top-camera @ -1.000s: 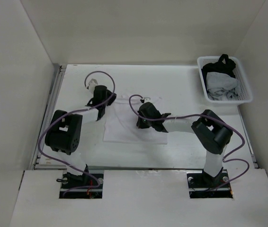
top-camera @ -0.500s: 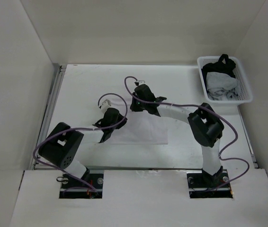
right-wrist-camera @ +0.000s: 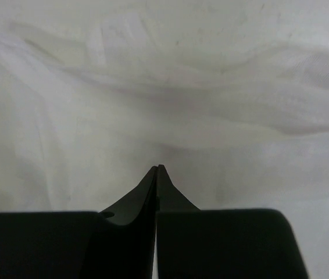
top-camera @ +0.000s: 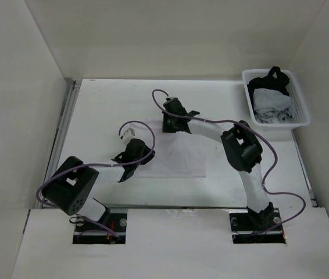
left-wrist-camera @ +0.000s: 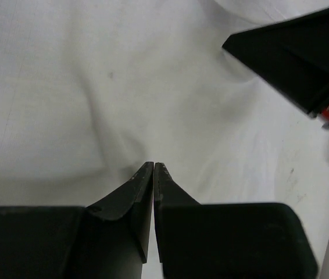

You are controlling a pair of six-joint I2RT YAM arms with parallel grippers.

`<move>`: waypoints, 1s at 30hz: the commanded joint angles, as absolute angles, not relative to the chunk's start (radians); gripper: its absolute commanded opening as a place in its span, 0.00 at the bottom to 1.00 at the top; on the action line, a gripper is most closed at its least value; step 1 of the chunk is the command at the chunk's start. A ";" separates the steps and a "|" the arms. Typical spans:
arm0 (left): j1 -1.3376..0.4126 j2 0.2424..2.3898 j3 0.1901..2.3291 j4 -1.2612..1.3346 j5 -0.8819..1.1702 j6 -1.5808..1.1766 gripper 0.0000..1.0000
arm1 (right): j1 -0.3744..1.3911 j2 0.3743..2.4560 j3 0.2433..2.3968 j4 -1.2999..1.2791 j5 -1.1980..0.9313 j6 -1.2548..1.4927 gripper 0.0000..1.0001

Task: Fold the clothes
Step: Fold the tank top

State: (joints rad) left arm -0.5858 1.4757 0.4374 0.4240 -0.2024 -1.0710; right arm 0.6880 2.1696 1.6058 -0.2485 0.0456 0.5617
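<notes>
The clothes (top-camera: 176, 158) are one thin white garment lying wrinkled and flat on the table, mid-way between the arms. My left gripper (top-camera: 146, 156) rests over its left-middle part; in the left wrist view it (left-wrist-camera: 154, 164) is shut, tips low over the fabric (left-wrist-camera: 95, 87), with no cloth seen between the jaws. My right gripper (top-camera: 166, 124) is at the garment's far edge. In the right wrist view it (right-wrist-camera: 157, 167) is shut, its tips against soft folds of the fabric (right-wrist-camera: 182, 87), and nothing shows pinched.
A white mesh basket (top-camera: 304, 119) at the back right holds dark and grey garments (top-camera: 271, 96). White walls enclose the table on three sides. A black part of the right arm (left-wrist-camera: 292, 64) crosses the upper right of the left wrist view.
The left gripper has come from the garment's far-left corner to its left-middle part. The right gripper has gone from the garment's middle to its far edge. Both stayed shut.
</notes>
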 commanded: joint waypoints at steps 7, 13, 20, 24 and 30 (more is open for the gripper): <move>-0.564 1.398 0.377 0.459 -0.206 -1.089 0.05 | 0.613 2.260 1.818 -0.350 0.066 0.598 0.03; -0.530 1.361 0.417 0.430 -0.184 -1.083 0.05 | 0.588 2.203 1.810 -0.252 0.008 0.617 0.03; -0.383 1.515 0.619 0.422 -0.161 -1.060 0.03 | 0.665 2.014 1.499 -0.154 0.041 0.566 0.01; -0.311 1.684 0.745 0.426 -0.081 -1.080 0.01 | 0.732 1.948 1.352 -0.106 0.041 0.558 0.00; -0.303 1.761 0.808 0.439 -0.017 -1.088 0.00 | 0.808 1.896 1.217 -0.040 0.055 0.558 0.00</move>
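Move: The tank top lies spread under both hands, its cloth only 1 or 2 cm below the fingertips. From the left hand its far left corner is about 12 cm ahead and 9 cm to the left, and its middle roughly 7 cm to the right, 1 cm ahead. From the right hand that middle is some 9 cm back and 1 cm to the right; the straps lie about 5 cm ahead and 3 cm to the left. With its fingertips resting on the cloth, the left hand creeps slightly back and left, then comes up and swings about 13 cm forward towards the far left corner, sinking again. The right, close over the cloth, reaches some 6 cm forward and slightly right towards the far edge, then draws about 15 cm back to the middle, its slim gap closing fully. ##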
